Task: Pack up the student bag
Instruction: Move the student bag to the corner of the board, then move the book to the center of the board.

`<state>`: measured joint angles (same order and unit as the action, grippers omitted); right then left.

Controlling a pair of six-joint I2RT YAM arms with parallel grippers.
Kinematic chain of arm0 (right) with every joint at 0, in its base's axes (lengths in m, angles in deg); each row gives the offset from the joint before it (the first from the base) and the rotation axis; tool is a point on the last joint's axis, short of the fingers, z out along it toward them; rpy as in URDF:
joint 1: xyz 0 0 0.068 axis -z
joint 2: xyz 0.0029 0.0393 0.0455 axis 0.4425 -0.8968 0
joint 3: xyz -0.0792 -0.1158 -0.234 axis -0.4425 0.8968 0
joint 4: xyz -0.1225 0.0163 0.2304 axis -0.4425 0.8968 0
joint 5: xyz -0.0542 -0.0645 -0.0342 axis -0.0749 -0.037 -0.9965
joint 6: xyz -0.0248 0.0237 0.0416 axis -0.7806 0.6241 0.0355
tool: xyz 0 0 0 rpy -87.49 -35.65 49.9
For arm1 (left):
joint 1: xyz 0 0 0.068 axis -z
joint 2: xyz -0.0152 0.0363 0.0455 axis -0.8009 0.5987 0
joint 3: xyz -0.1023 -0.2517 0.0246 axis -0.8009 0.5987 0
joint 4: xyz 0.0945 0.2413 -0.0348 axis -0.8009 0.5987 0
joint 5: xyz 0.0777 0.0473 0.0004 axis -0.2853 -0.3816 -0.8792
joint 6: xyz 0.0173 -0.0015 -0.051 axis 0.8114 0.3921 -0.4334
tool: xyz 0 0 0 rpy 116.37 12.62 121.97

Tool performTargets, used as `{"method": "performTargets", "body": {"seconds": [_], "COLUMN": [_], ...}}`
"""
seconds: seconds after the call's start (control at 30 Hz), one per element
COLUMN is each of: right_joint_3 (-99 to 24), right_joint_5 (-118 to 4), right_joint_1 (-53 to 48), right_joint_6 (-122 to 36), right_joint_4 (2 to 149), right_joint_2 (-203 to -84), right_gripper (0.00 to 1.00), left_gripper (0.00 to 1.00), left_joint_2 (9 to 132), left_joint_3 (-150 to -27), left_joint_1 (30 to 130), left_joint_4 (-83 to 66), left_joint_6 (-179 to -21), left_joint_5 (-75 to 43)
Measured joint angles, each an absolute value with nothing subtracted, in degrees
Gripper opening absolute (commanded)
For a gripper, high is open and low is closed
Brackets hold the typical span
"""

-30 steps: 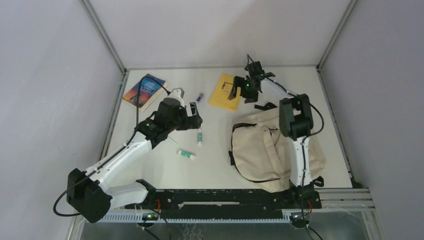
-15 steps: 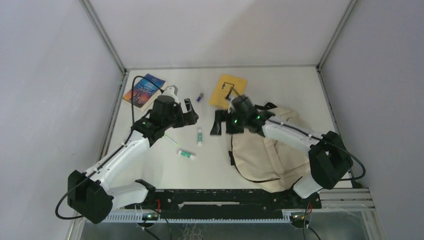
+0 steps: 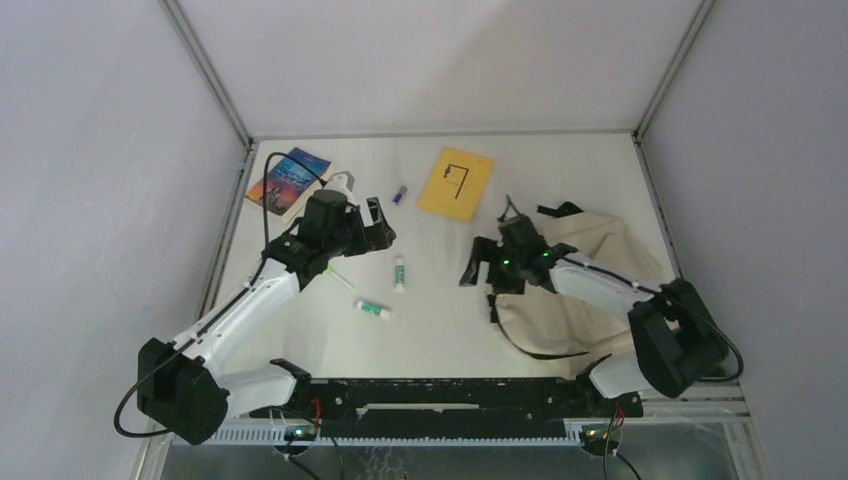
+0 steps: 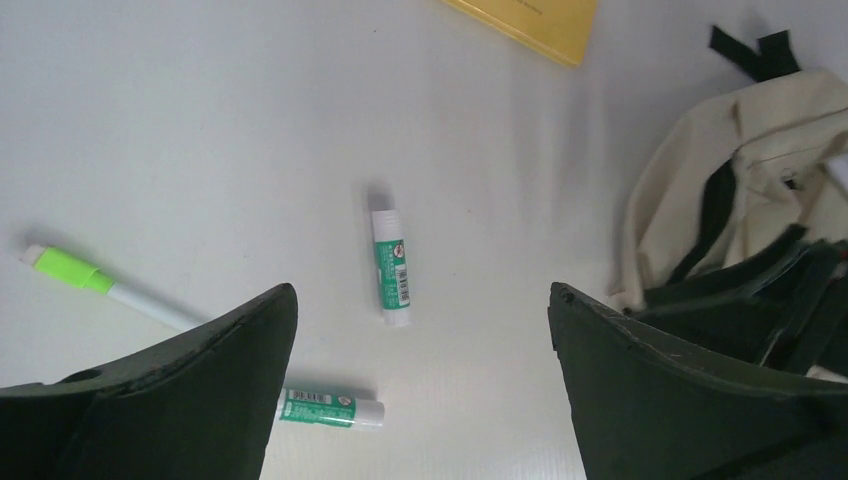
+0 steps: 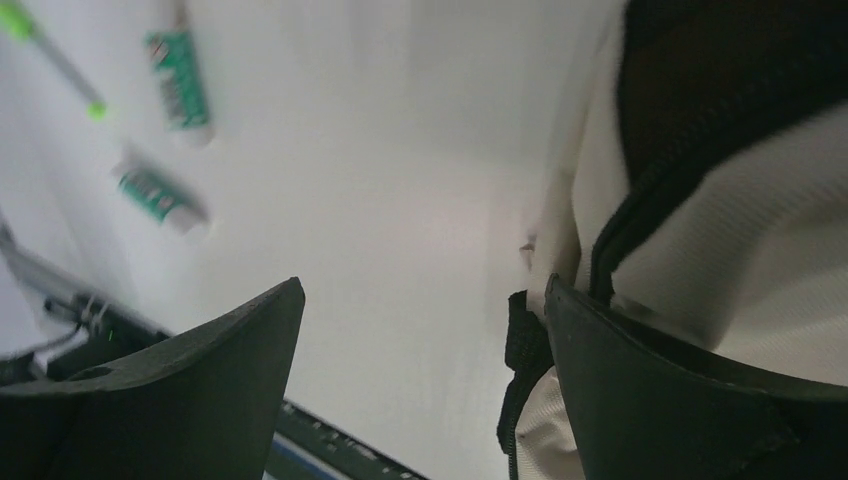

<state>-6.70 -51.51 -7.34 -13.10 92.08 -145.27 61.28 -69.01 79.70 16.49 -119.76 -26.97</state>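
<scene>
The student bag (image 3: 590,285) is a cream canvas backpack with black trim, lying at the right of the table. My right gripper (image 3: 482,284) is open at the bag's left edge. In the right wrist view (image 5: 422,290) one finger (image 5: 640,380) lies against the black zip trim of the bag (image 5: 730,250), and nothing is between the jaws. My left gripper (image 3: 384,227) hangs open over the middle left of the table. In its wrist view (image 4: 420,292) it hovers above two green-and-white glue sticks (image 4: 390,270) (image 4: 330,408).
On the table lie a yellow booklet (image 3: 456,183) at the back, a blue book (image 3: 289,179) at the back left, a small purple item (image 3: 400,194), a green-capped marker (image 3: 340,278) and the glue sticks (image 3: 400,272) (image 3: 372,309). The black rail (image 3: 450,395) runs along the near edge.
My right arm swung from the back by the yellow booklet down to the bag's left edge, still open. The bag's shape shifted to the right. My left arm barely moved.
</scene>
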Motion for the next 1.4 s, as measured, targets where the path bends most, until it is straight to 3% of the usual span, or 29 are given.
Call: {"method": "performTargets", "body": {"seconds": [0.2,0.37,0.53,0.8,0.93,1.4], "right_joint_3": [-3.75,-4.26,-15.95,-35.25,-42.20,-46.09], "right_joint_5": [-59.53,-59.31,-60.16,-60.44,-59.85,-55.70], "right_joint_1": [2.23,2.08,-0.48,3.26,6.45,9.68], "right_joint_6": [-14.22,-14.90,-14.70,-12.51,-10.09,-4.65], "right_joint_4": [98.46,98.16,95.64,89.61,89.55,90.14], "right_joint_2": [-137.86,-133.49,-143.48,-167.68,-176.68,-182.49], "right_gripper": [1.00,0.99,0.97,0.96,0.96,0.96], "left_gripper": [1.00,0.98,0.98,0.99,0.98,1.00], "left_joint_2": [62.91,66.41,76.07,96.01,108.31,136.27], "left_joint_3": [-69.01,-69.03,-73.77,-94.27,-110.51,-145.40], "left_joint_1": [79.70,79.70,79.74,79.83,79.57,78.91], "left_joint_4": [15.66,12.86,11.26,9.97,11.18,18.43], "left_joint_6": [-120.27,-121.53,-122.39,-121.58,-120.70,-120.68], "left_joint_5": [-26.03,-25.70,-25.78,-25.81,-24.56,-19.84]}}
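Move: From the right hand the student bag's middle lies about 20 cm right, 3 cm back and 3 below. The yellow book is some 29 cm ahead, 3 left; the upright glue stick is 5 ahead, 16 left. From the left hand that book lies about 23 cm ahead, 15 right, 16 below, the purple vial 20 ahead, 1 right, and the same glue stick 2 back, 1 right. Right hand pushes the bag 8 cm farther right, then both reach about 25 cm forward towards yellow book. ##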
